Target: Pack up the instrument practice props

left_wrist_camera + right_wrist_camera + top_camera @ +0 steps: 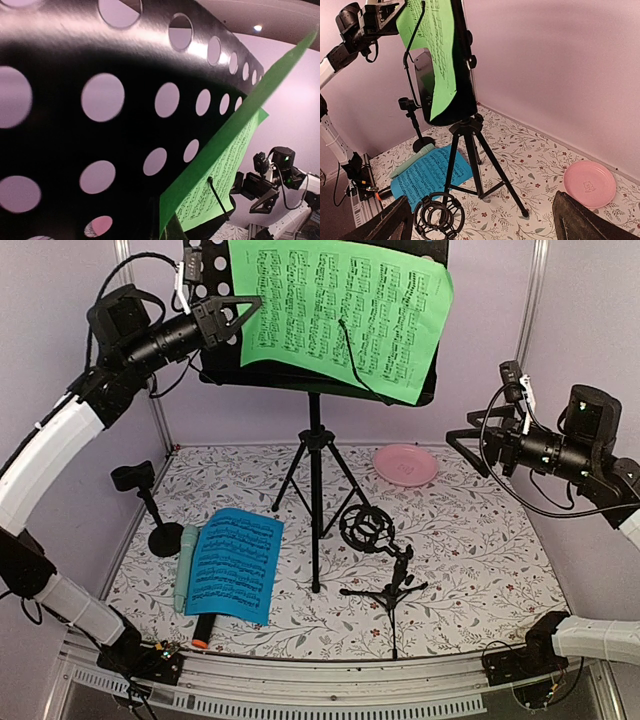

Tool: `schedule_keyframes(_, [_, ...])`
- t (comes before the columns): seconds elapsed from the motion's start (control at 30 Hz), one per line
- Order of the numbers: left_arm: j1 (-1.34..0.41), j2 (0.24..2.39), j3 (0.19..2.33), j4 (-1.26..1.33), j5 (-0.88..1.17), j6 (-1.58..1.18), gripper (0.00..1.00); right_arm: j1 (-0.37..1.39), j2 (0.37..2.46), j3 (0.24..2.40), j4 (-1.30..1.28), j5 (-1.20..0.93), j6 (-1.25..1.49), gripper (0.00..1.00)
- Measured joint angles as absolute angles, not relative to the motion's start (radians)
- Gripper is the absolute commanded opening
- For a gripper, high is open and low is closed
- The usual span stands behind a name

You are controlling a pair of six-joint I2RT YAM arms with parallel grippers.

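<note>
The black perforated sheet-music rack (205, 280) (125, 145) stands on its tripod legs (315, 490) (470, 155) at the table's middle back. A green music sheet (340, 310) (235, 150) (437, 55) rests on it under a thin wire arm. My left gripper (250, 308) is up at the sheet's left edge, shut on it. A blue music sheet (235, 562) (427, 175) lies flat front left, partly over a mint-green microphone (186, 565) and a black microphone (205, 632) with an orange end. My right gripper (465, 445) (487, 225) hangs open at the right, holding nothing.
A round-based mic support (150, 505) (412, 120) stands at the left. A small tripod support with a shock-mount ring (372, 535) (440, 215) stands in front of the rack's legs. A round pink plate (405, 464) (589, 184) lies at the back right.
</note>
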State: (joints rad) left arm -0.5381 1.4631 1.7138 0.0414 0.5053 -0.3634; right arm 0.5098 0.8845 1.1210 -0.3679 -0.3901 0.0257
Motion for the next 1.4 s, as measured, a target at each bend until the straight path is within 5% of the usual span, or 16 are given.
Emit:
schedule_keyframes(0.4, [-0.458,1.266,1.9,-0.47,0.064,-0.171,0.0,0.51,0.953,1.071,-0.242,-0.345,0.021,0.99])
schedule_keyframes(0.83, [-0.458,0.987,1.715,-0.885,-0.158,-0.182,0.0,0.51,1.052,1.068,-0.186,-0.352,-0.017,0.99])
schedule_keyframes(1.4, [-0.462,0.95,1.401,-0.876,0.382,-0.399,0.0,0.51,1.091,1.066,-0.164,-0.351,-0.001,0.99])
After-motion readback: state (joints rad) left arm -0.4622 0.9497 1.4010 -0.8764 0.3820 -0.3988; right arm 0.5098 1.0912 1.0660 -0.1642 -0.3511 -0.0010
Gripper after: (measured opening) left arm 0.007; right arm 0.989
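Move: The left hand, already pinching the green sheet by its left end, has the blue sheet on the table about 8 cm back, 12 cm to its left and some 55 cm below. The music rack's middle is about 12 cm to its right and 4 cm farther out, nearly level in height; the mint tube lies some 12 cm left of the blue sheet, level with it. From the right hand the blue sheet is roughly 49 cm left, 1 cm ahead and 40 cm below. Keeping its pinch on the green sheet, the left hand sweeps about 20 cm left, swinging counter-clockwise and drawing back as it goes, to pull the sheet out from the rack and its wire arm. It then sinks to some 17 cm below its starting height towards the blue sheet, still easing back and returning right by about 9 cm, while the wrist swings back clockwise and the fingers tip well down; the open, empty right hand drifts about 6 cm forward and 5 cm down. ##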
